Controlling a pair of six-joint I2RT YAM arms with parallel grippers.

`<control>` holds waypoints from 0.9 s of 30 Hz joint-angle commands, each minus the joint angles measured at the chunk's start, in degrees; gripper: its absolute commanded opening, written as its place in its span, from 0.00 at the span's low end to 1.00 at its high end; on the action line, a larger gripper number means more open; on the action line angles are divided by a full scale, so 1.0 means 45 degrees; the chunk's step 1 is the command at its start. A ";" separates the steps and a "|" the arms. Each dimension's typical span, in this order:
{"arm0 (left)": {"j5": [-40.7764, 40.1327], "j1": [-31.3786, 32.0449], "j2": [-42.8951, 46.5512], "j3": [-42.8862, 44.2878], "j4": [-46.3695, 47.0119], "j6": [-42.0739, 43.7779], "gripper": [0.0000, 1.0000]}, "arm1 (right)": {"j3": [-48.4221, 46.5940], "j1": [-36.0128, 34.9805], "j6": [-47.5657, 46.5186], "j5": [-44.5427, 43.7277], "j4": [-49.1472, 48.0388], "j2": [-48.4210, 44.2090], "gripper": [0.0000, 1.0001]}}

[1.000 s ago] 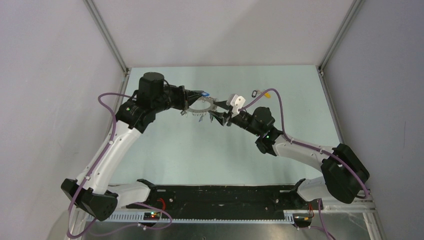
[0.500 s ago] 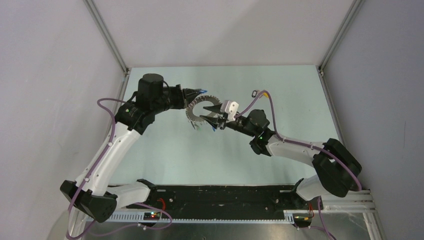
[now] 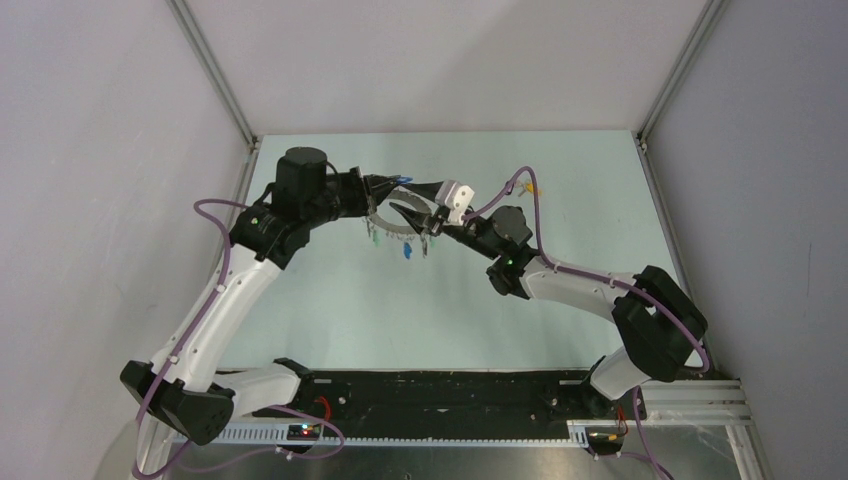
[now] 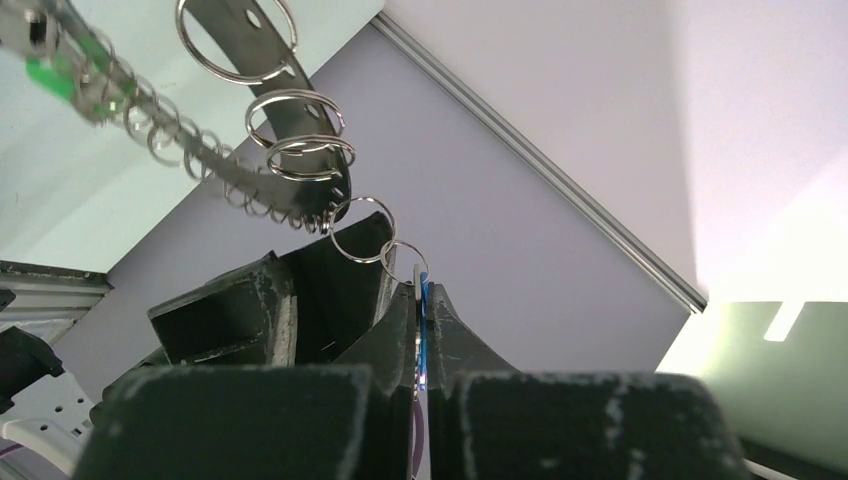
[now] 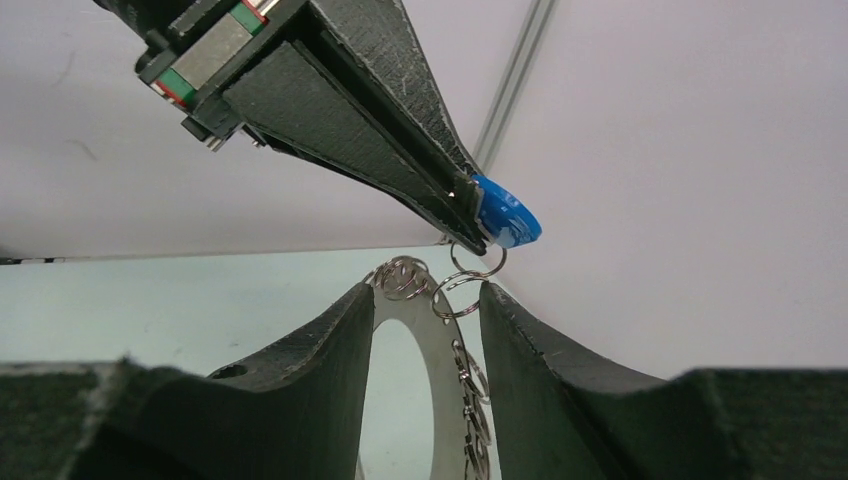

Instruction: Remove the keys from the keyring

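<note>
The keyring (image 3: 392, 226) is a silvery flat loop with many small split rings along its rim, held up above the table. It also shows in the left wrist view (image 4: 296, 70) and the right wrist view (image 5: 441, 352). My left gripper (image 3: 392, 184) is shut on a blue-headed key (image 3: 404, 181) that hangs from the ring; it shows edge-on between the jaws (image 4: 422, 322) and in the right wrist view (image 5: 506, 222). My right gripper (image 3: 414, 212) is open, its fingers (image 5: 330, 350) either side of the ring's rim. A green key (image 3: 372, 241) and another blue key (image 3: 407, 252) dangle below.
A small yellow-headed key (image 3: 532, 187) lies on the pale green table (image 3: 330, 310) at the back right, partly behind the right arm's purple cable. Grey walls and metal frame posts close in the sides and back. A black base rail runs along the near edge.
My right gripper has moved left and farther back, up to the left gripper, and now straddles the ring. The ring has swung and its hanging keys have shifted. The left arm has barely moved.
</note>
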State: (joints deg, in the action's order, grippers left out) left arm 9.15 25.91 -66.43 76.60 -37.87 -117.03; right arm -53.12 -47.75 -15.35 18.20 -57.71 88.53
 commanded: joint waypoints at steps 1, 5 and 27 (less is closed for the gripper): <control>-0.0085 0.0052 0.0123 0.0475 0.0734 -0.0345 0.00 | -0.0563 -0.0082 -0.0301 -0.0705 -0.0667 0.0192 0.47; -0.0042 0.0043 0.0110 0.0457 0.0734 -0.0321 0.00 | -0.0770 -0.0087 -0.0170 -0.0913 -0.0549 0.0313 0.42; -0.0217 0.0009 0.0298 0.0077 0.1029 -0.0515 0.00 | -0.0793 -0.0227 -0.0137 -0.1985 -0.0050 0.0082 0.00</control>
State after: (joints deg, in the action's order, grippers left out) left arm 8.62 25.91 -66.46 76.60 -37.39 -117.25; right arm -56.23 -48.64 -14.90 10.98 -57.32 91.33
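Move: The small linking ring hangs just under the blue tag, about 2 cm ahead of the right hand and 1 cm to its left, level with it. The blue tag, pinched by the left fingers, sits some 3 cm ahead, 2 cm left and 2 cm above the right hand. The curved metal keyring hangs about 6 cm below it, level fore and aft and 1 cm left. From the left hand, the linking ring is 2 cm down and 1 cm right. The right hand eases about 2 cm forward and pinches the linking ring, while the left keeps the tag. ##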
